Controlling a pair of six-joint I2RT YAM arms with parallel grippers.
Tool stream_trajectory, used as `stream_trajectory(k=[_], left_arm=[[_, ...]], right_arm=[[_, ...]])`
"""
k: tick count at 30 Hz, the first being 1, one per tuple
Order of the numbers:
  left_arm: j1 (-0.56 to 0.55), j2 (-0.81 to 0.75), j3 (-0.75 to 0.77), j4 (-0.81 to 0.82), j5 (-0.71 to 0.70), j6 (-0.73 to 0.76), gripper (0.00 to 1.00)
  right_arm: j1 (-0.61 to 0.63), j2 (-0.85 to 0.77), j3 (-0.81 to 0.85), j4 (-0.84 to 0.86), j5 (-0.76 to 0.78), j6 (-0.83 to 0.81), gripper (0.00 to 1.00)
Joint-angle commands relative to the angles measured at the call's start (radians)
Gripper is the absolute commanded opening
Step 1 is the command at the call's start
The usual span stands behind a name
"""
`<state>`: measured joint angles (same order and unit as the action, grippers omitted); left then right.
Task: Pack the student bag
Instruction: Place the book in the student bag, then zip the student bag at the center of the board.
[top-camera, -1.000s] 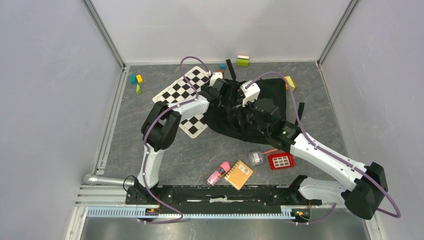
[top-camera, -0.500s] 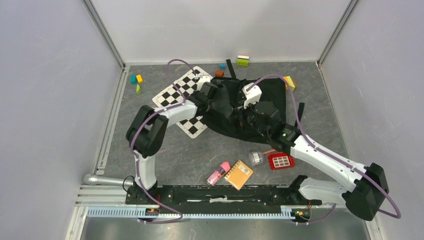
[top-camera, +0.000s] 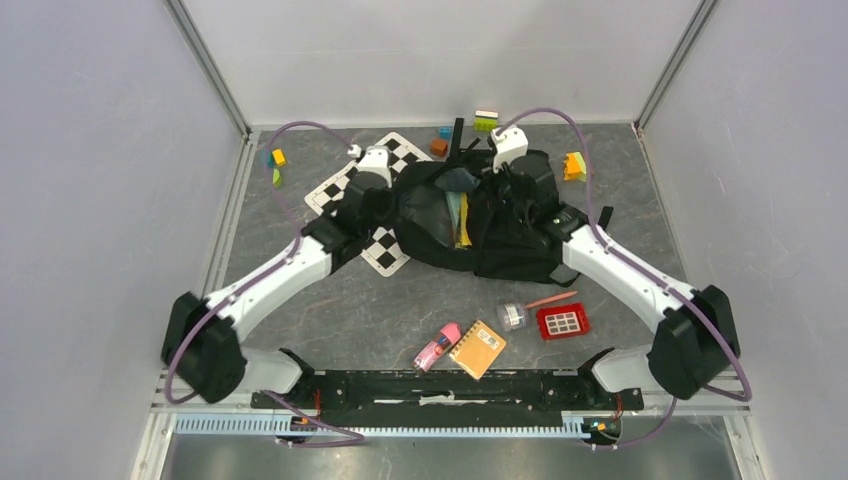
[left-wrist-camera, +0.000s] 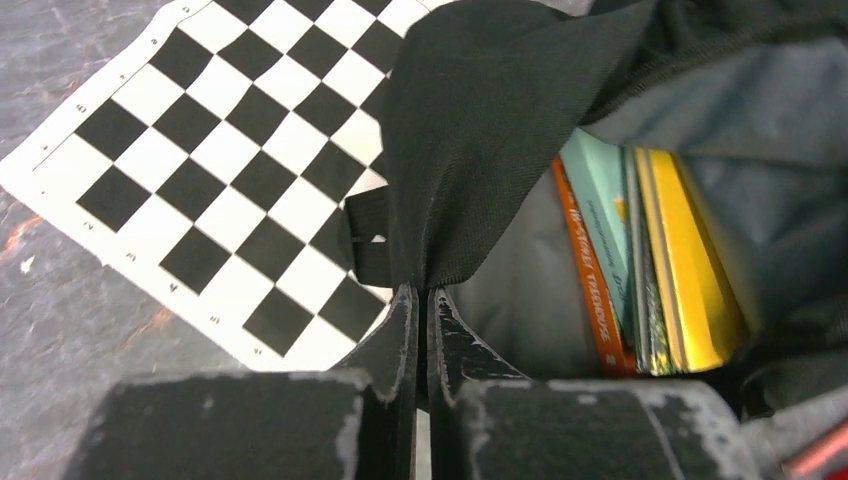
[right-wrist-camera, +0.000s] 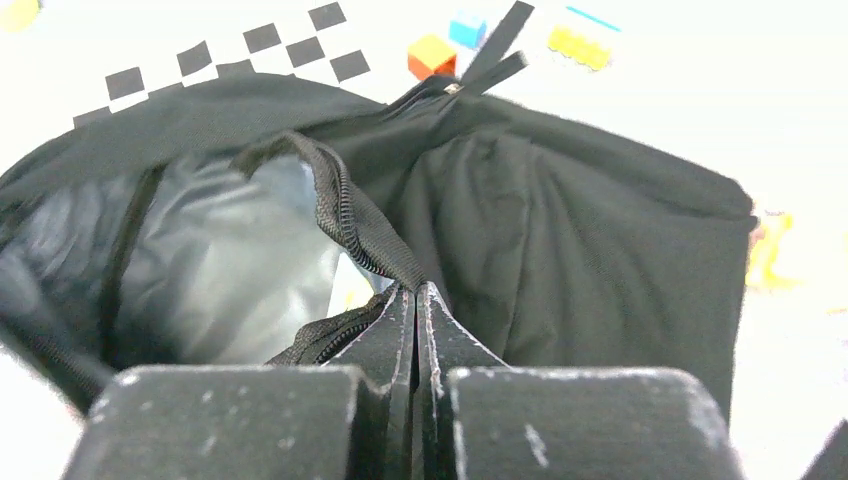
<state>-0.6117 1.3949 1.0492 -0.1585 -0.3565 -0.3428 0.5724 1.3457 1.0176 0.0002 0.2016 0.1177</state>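
The student bag (top-camera: 510, 235), a big black backpack, lies at the middle back of the table with its mouth pulled wide. Inside stand books (top-camera: 460, 215) with an orange spine (left-wrist-camera: 590, 280) and yellow covers (left-wrist-camera: 690, 270) against a grey lining. My left gripper (top-camera: 398, 198) is shut on the bag's left fabric rim (left-wrist-camera: 440, 180), the cloth pinched between its tips (left-wrist-camera: 420, 292). My right gripper (top-camera: 515, 188) is shut on the zipper edge (right-wrist-camera: 350, 215) on the bag's right side, pinched at its tips (right-wrist-camera: 415, 288).
A checkered mat (top-camera: 372, 185) lies under the bag's left side. In front are a pink bottle (top-camera: 437, 345), an orange notebook (top-camera: 478, 348), a clear jar (top-camera: 512, 316) and a red tray (top-camera: 562, 321). Coloured blocks (top-camera: 486, 120) dot the back edge.
The left gripper has shut on the bag's left rim. Both arms have swung outward and back, spreading the bag's mouth so the books inside now show.
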Motion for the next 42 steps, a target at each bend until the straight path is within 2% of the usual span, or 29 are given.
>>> stream_trajectory(k=[1, 7, 10, 11, 12, 15, 16, 17, 18, 22, 26, 33, 39, 42], left_arm=[[0.016, -0.264, -0.095, 0.075, 0.013, 0.061, 0.02], [0.016, -0.498, -0.250, -0.021, 0.133, 0.022, 0.02], [0.016, -0.599, -0.334, -0.053, 0.180, -0.014, 0.03], [0.016, -0.633, -0.363, -0.065, 0.183, -0.024, 0.06], [0.016, -0.653, -0.382, -0.081, 0.186, -0.032, 0.13], [0.017, -0.702, -0.390, -0.182, 0.170, -0.048, 0.64], [0.016, -0.714, -0.386, -0.211, 0.170, -0.045, 0.76], [0.016, -0.725, -0.384, -0.224, 0.178, -0.029, 0.85], [0.015, -0.737, -0.384, -0.225, 0.198, -0.015, 0.89], [0.006, -0.756, -0.379, -0.130, 0.372, 0.019, 0.91], [-0.047, -0.687, -0.392, -0.005, 0.500, 0.030, 0.89], [-0.201, -0.520, -0.453, 0.187, 0.465, 0.050, 0.90], [-0.236, -0.414, -0.500, 0.305, 0.403, 0.057, 0.92], [-0.241, -0.343, -0.522, 0.384, 0.361, 0.047, 0.88]], right_arm=[[-0.014, 0.108, 0.155, 0.061, -0.079, -0.062, 0.00], [-0.005, 0.232, 0.239, 0.105, -0.288, -0.032, 0.00], [0.035, 0.260, 0.244, 0.117, -0.296, -0.039, 0.00], [0.048, 0.265, 0.246, 0.114, -0.290, -0.040, 0.00], [0.062, 0.267, 0.245, 0.109, -0.286, -0.041, 0.00], [0.087, 0.250, 0.228, 0.103, -0.271, -0.029, 0.00], [0.092, 0.238, 0.219, 0.103, -0.266, -0.021, 0.00], [0.092, 0.224, 0.209, 0.103, -0.262, -0.013, 0.00], [0.095, 0.214, 0.198, 0.103, -0.264, -0.004, 0.00], [0.107, 0.183, 0.180, 0.078, -0.263, 0.018, 0.00], [0.124, 0.163, 0.156, 0.071, -0.251, 0.049, 0.00], [0.147, 0.141, 0.135, 0.080, -0.239, 0.094, 0.00], [0.154, 0.131, 0.114, 0.088, -0.233, 0.121, 0.00], [0.158, 0.125, 0.107, 0.101, -0.235, 0.132, 0.00]])
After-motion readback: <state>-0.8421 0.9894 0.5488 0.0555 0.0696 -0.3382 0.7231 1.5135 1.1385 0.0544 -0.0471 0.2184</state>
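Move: The left hand still pinches the student bag's left edge; the near rim of the bag's mouth lies about 15 cm back, 11 cm to its right and 13 cm below. The packed books stand some 5 cm back and 13 cm right of that hand, the chessboard's middle level with it and 5 cm left. From the right hand, which also grips the bag, that rim is roughly 19 cm back, 9 cm left and 17 cm down. Left releases the bag, drawing back about 16 cm towards its near rim; right, still gripping, hauls 12 leftward. ##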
